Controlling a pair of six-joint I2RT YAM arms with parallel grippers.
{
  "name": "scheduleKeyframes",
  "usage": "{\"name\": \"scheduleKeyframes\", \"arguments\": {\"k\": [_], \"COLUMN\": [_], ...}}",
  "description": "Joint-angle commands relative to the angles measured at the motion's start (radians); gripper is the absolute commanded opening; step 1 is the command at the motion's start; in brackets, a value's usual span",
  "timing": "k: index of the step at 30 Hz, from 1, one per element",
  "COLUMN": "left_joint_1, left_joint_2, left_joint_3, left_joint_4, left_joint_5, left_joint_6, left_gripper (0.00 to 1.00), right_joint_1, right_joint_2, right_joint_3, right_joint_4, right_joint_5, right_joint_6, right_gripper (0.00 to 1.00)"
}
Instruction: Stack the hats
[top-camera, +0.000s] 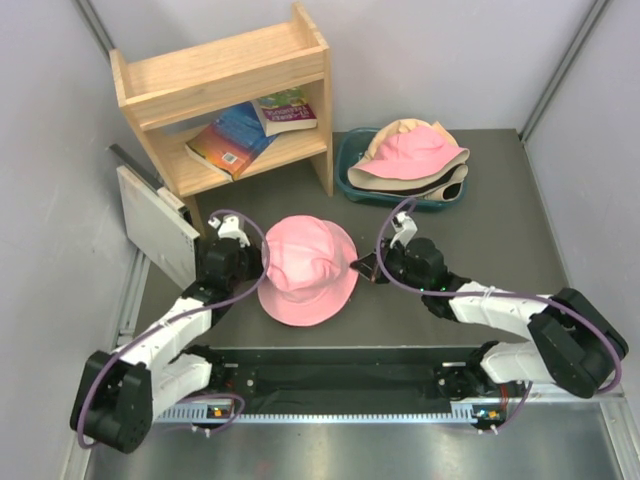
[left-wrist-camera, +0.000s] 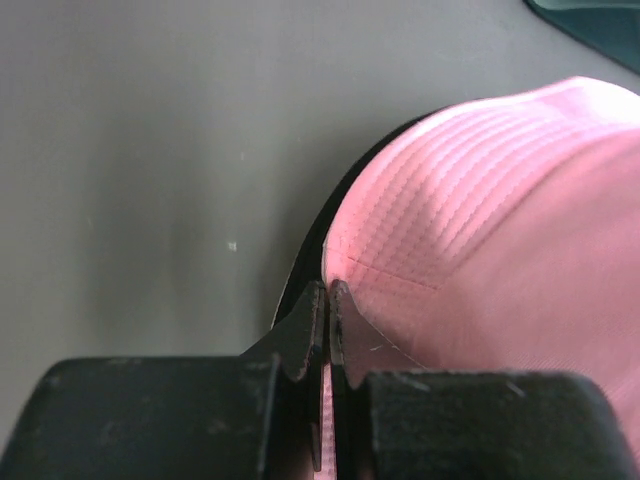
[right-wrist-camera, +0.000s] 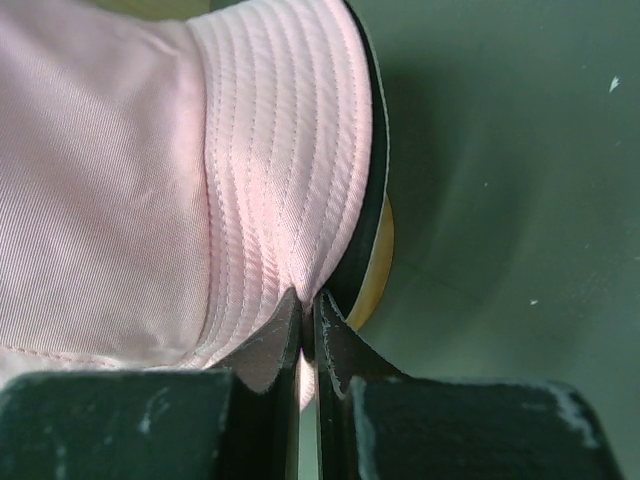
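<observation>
A pink bucket hat (top-camera: 305, 268) is held up over the middle of the table between my two grippers. My left gripper (top-camera: 262, 262) is shut on its left brim, seen close in the left wrist view (left-wrist-camera: 327, 290). My right gripper (top-camera: 358, 268) is shut on its right brim, seen close in the right wrist view (right-wrist-camera: 308, 298). A black hat's brim (left-wrist-camera: 308, 235) shows under the pink hat (left-wrist-camera: 500, 230), also in the right wrist view (right-wrist-camera: 376, 190). A yellow-tan edge (right-wrist-camera: 382, 265) lies under that; I cannot tell what it is. At the back another pink hat (top-camera: 412, 152) lies on a beige hat (top-camera: 372, 176) and a black one (top-camera: 452, 187).
The back hats lie in a teal tub (top-camera: 346, 172). A wooden bookshelf (top-camera: 225, 75) with books (top-camera: 240, 135) stands at the back left. A grey-white panel (top-camera: 152, 225) leans by the left wall. Grey walls close in both sides.
</observation>
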Motion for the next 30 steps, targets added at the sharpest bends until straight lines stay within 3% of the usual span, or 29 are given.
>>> {"name": "scheduleKeyframes", "arguments": {"k": [1,12,14,15,16,19,20,23,25,30], "left_joint_1": [-0.005,-0.005,-0.005,-0.005,-0.005,-0.005,-0.005,-0.005,-0.005,-0.005], "left_joint_2": [0.100,0.257,0.236,0.219,0.181,0.096,0.081,0.028,-0.004,-0.096], "left_joint_3": [0.071,0.171,0.180,0.185,0.191,0.223,0.236,0.294,0.331,0.395], "left_joint_4": [0.044,0.128,0.096,0.081,0.070,0.006,-0.046,-0.205,-0.276,-0.416], "left_joint_5": [-0.098,-0.103,-0.111,-0.111,-0.109,-0.097,-0.092,-0.135,-0.157,-0.177], "left_joint_6": [0.053,0.071,0.075,0.076,0.079,0.105,0.108,0.108,0.098,0.088], "left_gripper": [0.00,0.00,0.07,0.18,0.24,0.44,0.51,0.73,0.83,0.98], "right_joint_1": [0.050,0.140,0.139,0.133,0.128,0.110,0.099,0.048,0.000,-0.057], "right_joint_2": [-0.035,-0.052,-0.079,-0.096,-0.117,-0.222,-0.275,-0.383,-0.450,-0.524], "right_joint_3": [-0.021,-0.059,-0.049,-0.042,-0.036,0.007,0.031,0.068,0.097,0.211], "right_joint_4": [-0.104,-0.065,-0.103,-0.127,-0.152,-0.296,-0.339,-0.459,-0.515,-0.679], "right_joint_5": [0.085,0.060,0.060,0.060,0.069,0.137,0.154,0.191,0.198,0.299], "right_joint_6": [-0.033,0.044,0.042,0.038,0.032,-0.019,-0.046,-0.091,-0.124,-0.237], "right_gripper": [0.00,0.00,0.01,0.03,0.06,0.37,0.55,0.76,0.82,0.89]}}
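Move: Between the hands sits the pink hat, its middle about 10 cm right of the left hand and about 10 cm left of the right hand, level with both fore and aft and roughly 1 cm above them. Almost hidden under it is the black hat, centred on nearly the same spot, a couple of centimetres below the hand points. The green basket of hats stands some 24 cm ahead and 12 cm to the right of the right hand, about 7 cm lower. Working the brim from both sides with shut fingertips, the left hand slides forward about 5 cm while the right draws back and slightly left some 4 cm, a clockwise tug on the pink hat. Both then open wide, come free of the brim and rise: the left up and a little back and left, the right up and out to the right, drifting forward. ##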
